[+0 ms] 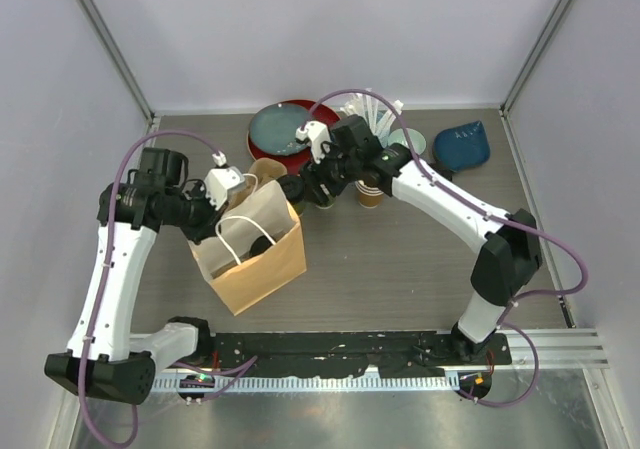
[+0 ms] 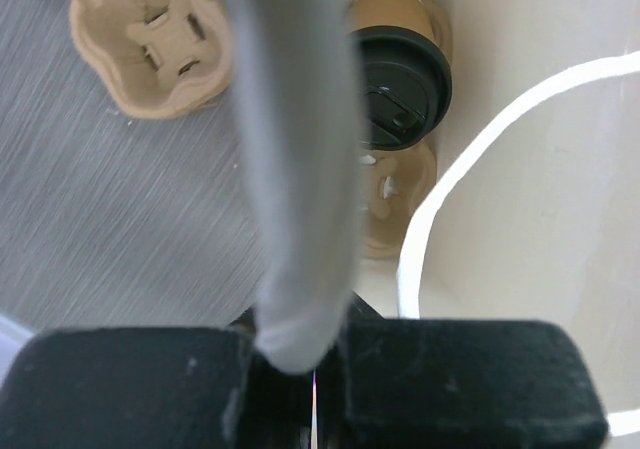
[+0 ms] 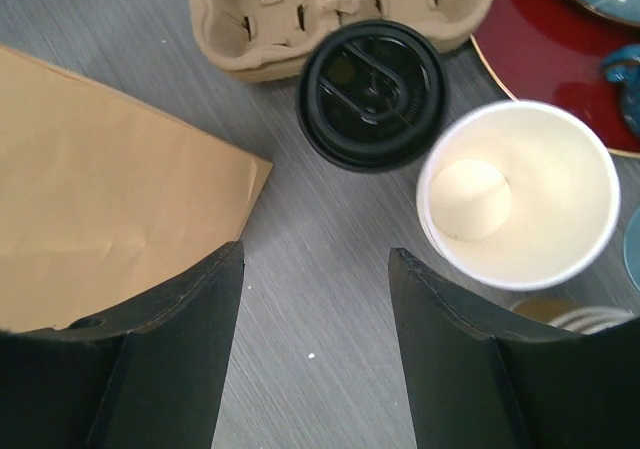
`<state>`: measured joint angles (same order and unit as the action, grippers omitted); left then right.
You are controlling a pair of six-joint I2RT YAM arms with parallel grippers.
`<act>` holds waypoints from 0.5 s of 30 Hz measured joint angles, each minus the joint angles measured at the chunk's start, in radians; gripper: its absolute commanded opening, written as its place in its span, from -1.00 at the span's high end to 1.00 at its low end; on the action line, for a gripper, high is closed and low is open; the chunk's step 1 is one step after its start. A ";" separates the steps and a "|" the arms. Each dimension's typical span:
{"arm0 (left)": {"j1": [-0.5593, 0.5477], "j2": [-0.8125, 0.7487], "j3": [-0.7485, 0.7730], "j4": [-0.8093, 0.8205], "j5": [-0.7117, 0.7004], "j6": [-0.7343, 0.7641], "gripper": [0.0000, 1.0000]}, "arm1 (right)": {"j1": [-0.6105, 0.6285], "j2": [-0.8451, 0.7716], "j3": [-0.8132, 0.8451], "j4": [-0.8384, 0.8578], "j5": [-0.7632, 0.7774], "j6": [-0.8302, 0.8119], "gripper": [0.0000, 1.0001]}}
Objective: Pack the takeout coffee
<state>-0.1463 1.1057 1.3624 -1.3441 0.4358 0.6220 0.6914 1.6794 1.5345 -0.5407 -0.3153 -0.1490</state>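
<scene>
A black-lidded takeout coffee cup (image 3: 372, 94) stands on the table just ahead of my right gripper (image 3: 315, 254), which is open with only bare table between its fingers. Its side colour is hidden from above. From overhead, the right gripper (image 1: 305, 187) hovers beside the brown paper bag (image 1: 252, 251). A brown-sided cup with a black lid (image 2: 402, 87) sits in a cardboard carrier (image 2: 388, 197) against the bag's pale inner wall. My left gripper (image 2: 300, 354) is shut on the bag's white handle (image 2: 300, 169), holding the bag's mouth up (image 1: 228, 209).
A cardboard cup carrier (image 3: 340, 14) lies behind the lidded cup. A lidless cream cup (image 3: 518, 194) stands to its right. A red plate (image 1: 262, 149) carrying a blue plate, a cup of white straws (image 1: 385, 117) and a blue pouch (image 1: 462, 147) sit at the back.
</scene>
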 measured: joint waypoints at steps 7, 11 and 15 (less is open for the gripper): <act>0.092 -0.005 0.000 0.002 -0.029 0.064 1.00 | 0.068 0.130 0.140 -0.025 0.003 -0.041 -0.29; 0.146 -0.003 0.000 0.001 -0.032 0.095 1.00 | 0.093 0.194 0.202 -0.042 0.004 -0.067 -0.30; 0.203 0.008 0.000 0.002 -0.033 0.124 1.00 | 0.101 0.270 0.290 -0.093 0.016 -0.106 -0.30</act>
<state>0.0566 1.1137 1.3624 -1.3418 0.4026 0.7464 0.7925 1.9491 1.8244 -0.6338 -0.2996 -0.2554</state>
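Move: The black-lidded green cup waiting on the table lies about 6 cm ahead and 6 cm left of the right hand, its middle some 14 cm below. The stack of open green cups stands roughly 8 cm ahead and 2 cm right of that hand. The empty cup tray is about 9 cm ahead and 14 cm left, and the paper bag's middle 7 cm back and 15 cm left. From the left hand, the lidded cup is about 16 cm ahead and 15 cm right, 17 cm below. The right hand, fingers staying wide open, swings about 7 cm left towards the black-lidded cup, sinking some 2 cm, mostly late on, as the wrist turns roughly 10 degrees counter-clockwise; it doesn't yet grip the cup. Meanwhile the left hand keeps its pinch on the bag's rim and draws the bag about 5 cm left and a little forward, away from the lidded cup, turning slightly counter-clockwise. ##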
